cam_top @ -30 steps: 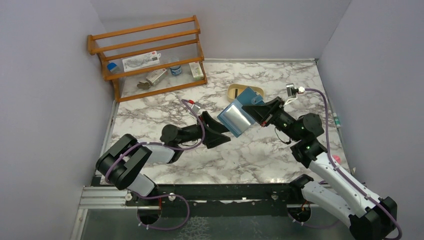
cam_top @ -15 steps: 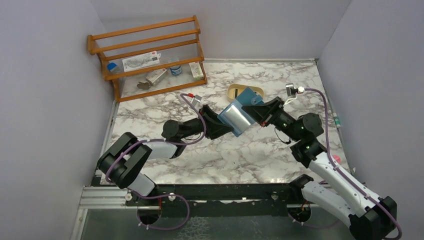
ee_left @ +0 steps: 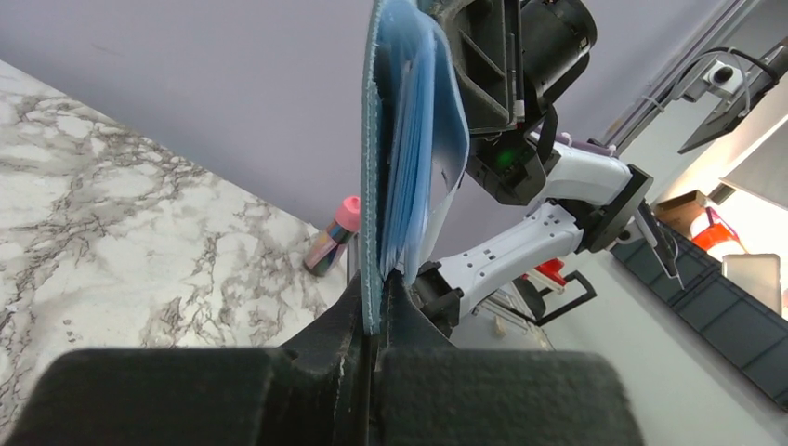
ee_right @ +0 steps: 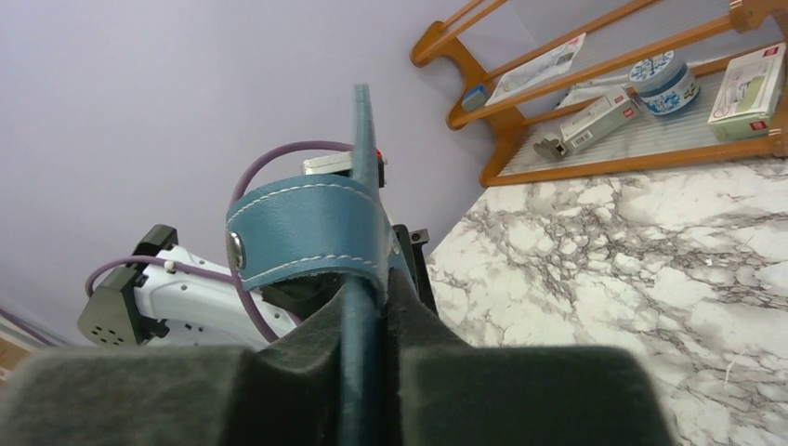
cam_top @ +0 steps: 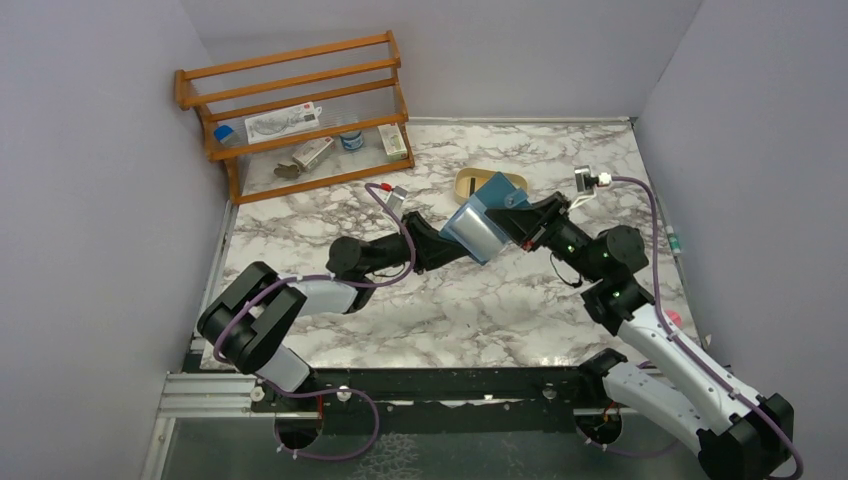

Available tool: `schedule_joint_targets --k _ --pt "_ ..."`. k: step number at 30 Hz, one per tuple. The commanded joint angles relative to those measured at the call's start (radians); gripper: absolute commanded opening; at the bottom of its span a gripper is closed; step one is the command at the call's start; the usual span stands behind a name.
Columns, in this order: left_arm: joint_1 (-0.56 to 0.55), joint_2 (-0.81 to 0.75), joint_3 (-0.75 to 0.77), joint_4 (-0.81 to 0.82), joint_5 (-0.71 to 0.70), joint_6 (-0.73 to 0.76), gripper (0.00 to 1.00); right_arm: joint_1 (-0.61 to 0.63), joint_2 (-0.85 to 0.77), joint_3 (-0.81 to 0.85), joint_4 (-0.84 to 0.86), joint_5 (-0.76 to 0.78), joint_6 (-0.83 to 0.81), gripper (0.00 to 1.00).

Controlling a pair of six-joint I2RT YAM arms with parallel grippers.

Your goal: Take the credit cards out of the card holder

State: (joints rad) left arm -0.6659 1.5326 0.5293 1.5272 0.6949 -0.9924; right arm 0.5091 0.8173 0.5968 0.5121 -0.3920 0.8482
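The teal card holder (cam_top: 492, 190) hangs in the air over the middle of the table, held between both arms. My right gripper (cam_top: 514, 215) is shut on its far edge; in the right wrist view the teal leather runs between the pads of the right gripper (ee_right: 370, 283), with the snap tab (ee_right: 307, 228) looped above. My left gripper (cam_top: 449, 243) is shut on the opposite edge. In the left wrist view the holder's stitched edge (ee_left: 372, 186) sits inside the left gripper (ee_left: 381, 279). The pale blue card sleeves (ee_left: 423, 139) fan out just right of it. Whether a card is also pinched is hidden.
A tan tray (cam_top: 467, 181) lies on the marble just behind the holder. A wooden rack (cam_top: 300, 110) with small boxes and jars stands at the back left. A pink-capped bottle (ee_left: 334, 237) stands at the table's right edge, near the wall.
My left gripper has moved up and right to the holder and shut on its near edge. The right arm has stayed put; the holder has shifted slightly.
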Motion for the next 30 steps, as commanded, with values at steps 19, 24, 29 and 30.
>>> schedule_joint_targets --k 19,24,29,30 --pt "0.025 -0.298 0.175 -1.254 -0.276 0.227 0.0 0.008 -0.113 0.202 -0.747 0.274 -0.466 1.0" --pt "0.023 -0.259 0.251 -1.575 -0.366 0.279 0.0 0.009 -0.081 0.212 -0.76 0.174 -0.539 1.0" --pt "0.007 -0.148 0.356 -1.822 -0.374 0.33 0.0 0.046 0.07 0.242 -0.777 0.029 -0.584 1.0" --pt "-0.001 -0.112 0.386 -1.883 -0.376 0.35 0.0 0.071 0.108 0.247 -0.782 0.027 -0.592 1.0"
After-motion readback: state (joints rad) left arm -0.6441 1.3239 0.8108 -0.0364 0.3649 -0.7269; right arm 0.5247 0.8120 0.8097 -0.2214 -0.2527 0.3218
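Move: The card holder is held upright and open between both hands' shut fingers: from the left hand its middle is about 3 cm ahead, 3 cm to the right and 5 cm up; from the right hand it is level ahead, some 2 cm to the left and 2 cm down. The shallow tray lies on the table, about 29 cm ahead, 4 cm to the right and 33 cm below the right hand. The card holder, still pinched at its edge by the left fingers, is first drawn about 2 cm left and up, then carried down some 14 cm while swinging forward, the left fingers tipping from sideways to well downward. The right gripper opens wide and lets go, edges forward, slides right off the holder, then sinks about 8 cm, fingers tilting down some 35 degrees and coming back slightly left. ##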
